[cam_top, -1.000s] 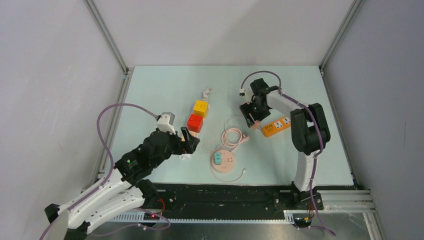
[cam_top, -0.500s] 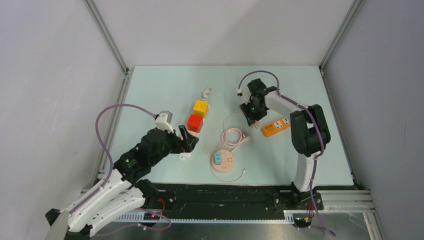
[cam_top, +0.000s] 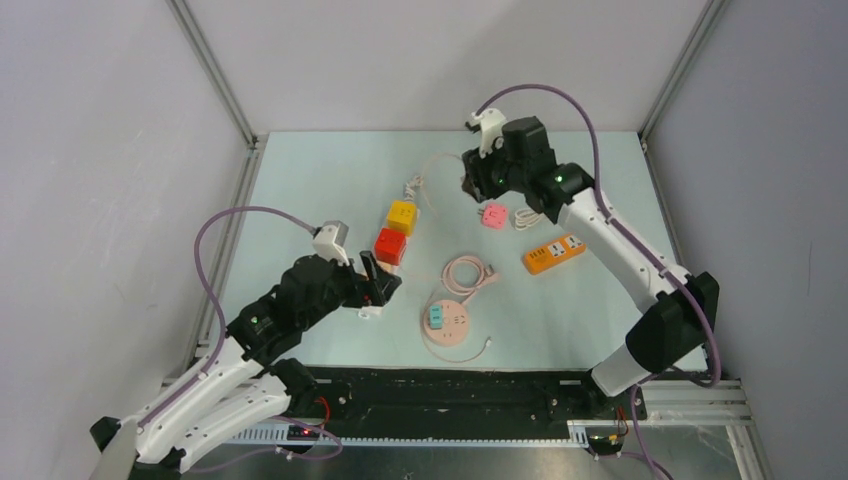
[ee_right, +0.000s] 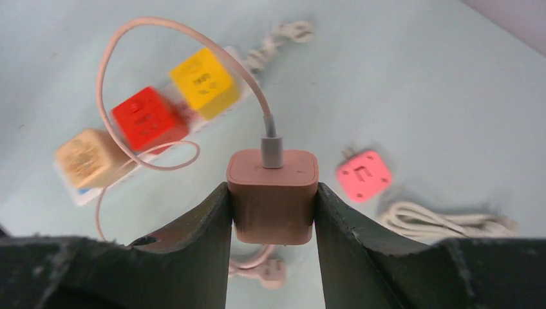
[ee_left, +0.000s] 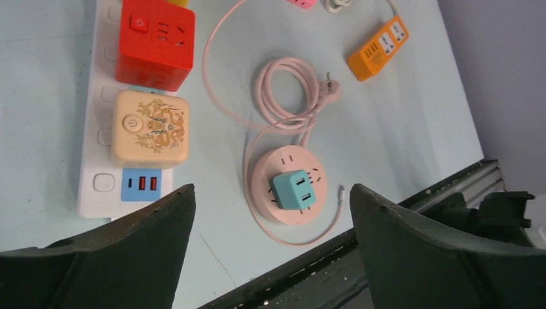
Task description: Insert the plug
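My right gripper (ee_right: 272, 188) is shut on a brownish-pink plug block (ee_right: 273, 168), and a pink cable (ee_right: 112, 58) runs out of the block's top. In the top view this gripper (cam_top: 472, 186) hangs above the back of the table, right of the white power strip (ee_left: 103, 187). That strip carries a yellow cube (cam_top: 402, 216), a red cube (cam_top: 390, 245) and a cream cube (ee_left: 150, 129). My left gripper (ee_left: 270, 193) is open and holds nothing, hovering over the strip's near end (cam_top: 372, 310).
A round pink socket (cam_top: 447, 322) holds a teal adapter (cam_top: 436, 317), with a coiled pink cord (cam_top: 465, 274) behind it. An orange power strip (cam_top: 553, 254), a small pink adapter (cam_top: 491, 215) and a coiled white cable (cam_top: 527, 217) lie to the right.
My right gripper shut on the plug block, rose, and swung from beside the orange strip to the back of the table, uncovering the pink adapter and white cable. The left arm barely moved.
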Available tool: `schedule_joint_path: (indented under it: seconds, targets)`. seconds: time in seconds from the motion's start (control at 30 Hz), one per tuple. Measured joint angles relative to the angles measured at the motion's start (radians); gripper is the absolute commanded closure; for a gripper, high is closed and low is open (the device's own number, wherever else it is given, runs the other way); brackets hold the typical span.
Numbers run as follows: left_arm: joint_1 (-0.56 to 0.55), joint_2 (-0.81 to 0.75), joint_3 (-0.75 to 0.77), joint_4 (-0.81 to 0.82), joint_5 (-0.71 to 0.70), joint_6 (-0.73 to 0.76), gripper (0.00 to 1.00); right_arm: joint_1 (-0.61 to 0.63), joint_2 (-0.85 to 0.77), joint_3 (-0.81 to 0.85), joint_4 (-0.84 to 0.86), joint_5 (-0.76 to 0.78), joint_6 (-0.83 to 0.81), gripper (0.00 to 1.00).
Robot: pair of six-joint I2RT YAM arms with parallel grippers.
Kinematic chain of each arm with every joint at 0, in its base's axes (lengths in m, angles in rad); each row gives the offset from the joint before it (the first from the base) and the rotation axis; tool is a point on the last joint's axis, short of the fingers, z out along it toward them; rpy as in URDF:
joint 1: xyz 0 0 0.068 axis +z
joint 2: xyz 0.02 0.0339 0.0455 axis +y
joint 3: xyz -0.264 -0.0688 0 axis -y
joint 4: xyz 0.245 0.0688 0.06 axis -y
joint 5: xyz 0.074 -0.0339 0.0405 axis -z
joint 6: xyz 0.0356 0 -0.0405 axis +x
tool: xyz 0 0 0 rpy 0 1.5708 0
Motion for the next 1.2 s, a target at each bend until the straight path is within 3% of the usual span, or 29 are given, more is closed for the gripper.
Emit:
schedule_joint_path:
  seconds: [0.2, 0.43, 0.57, 0.77, 0.9, 1.03, 1.2]
  targets:
    - [0.000, -0.014, 0.034, 0.000, 0.058, -0.011, 0.07, 0.139, -0.103, -0.251, 0.164, -0.049, 0.046, 0.74]
    - [0.000, -0.068, 0.059, 0.027, 0.164, -0.021, 0.14, 0.264, -0.161, -0.551, 0.400, -0.090, 0.081, 0.74]
    - [-0.001, -0.116, 0.063, 0.071, 0.248, 0.013, 0.14, 0.330, -0.160, -0.576, 0.501, -0.089, 0.093, 0.74]
    - [-0.002, -0.117, 0.066, 0.108, 0.260, 0.002, 0.39, 0.439, -0.141, -0.592, 0.652, -0.087, 0.094, 0.74]
    - [-0.003, -0.066, 0.063, 0.109, 0.243, -0.035, 0.48, 0.484, -0.135, -0.651, 0.731, -0.083, 0.087, 0.74]
    - [-0.003, -0.058, 0.040, 0.107, 0.212, -0.069, 0.54, 0.505, -0.136, -0.701, 0.772, -0.073, 0.082, 0.74]
    - [-0.003, -0.060, 0.016, 0.098, 0.174, -0.105, 0.53, 0.515, -0.144, -0.713, 0.808, -0.056, 0.074, 0.74]
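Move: The right gripper holds the pink plug with its cable; the left gripper, where it is headed, lies about 20 cm back, 21 to its left and 7 lower. From the open left hand that pink plug is some 20 cm ahead, 21 right and 7 up. Well below the left hand, the red plug stands 17 cm straight ahead, the tan plug 11 ahead and 3 left, the round outlet 4 ahead and 12 right. Keep the pink plug pinched and swing the right gripper back about 18 cm, left some 15 and down 10, turning it roughly 30 degrees counter-clockwise, in towards the left gripper. Meanwhile lift the left gripper almost 9 cm, drawing slightly back and right, then sink it about 4 towards the plug while narrowing its fingers to about half open on nothing. ##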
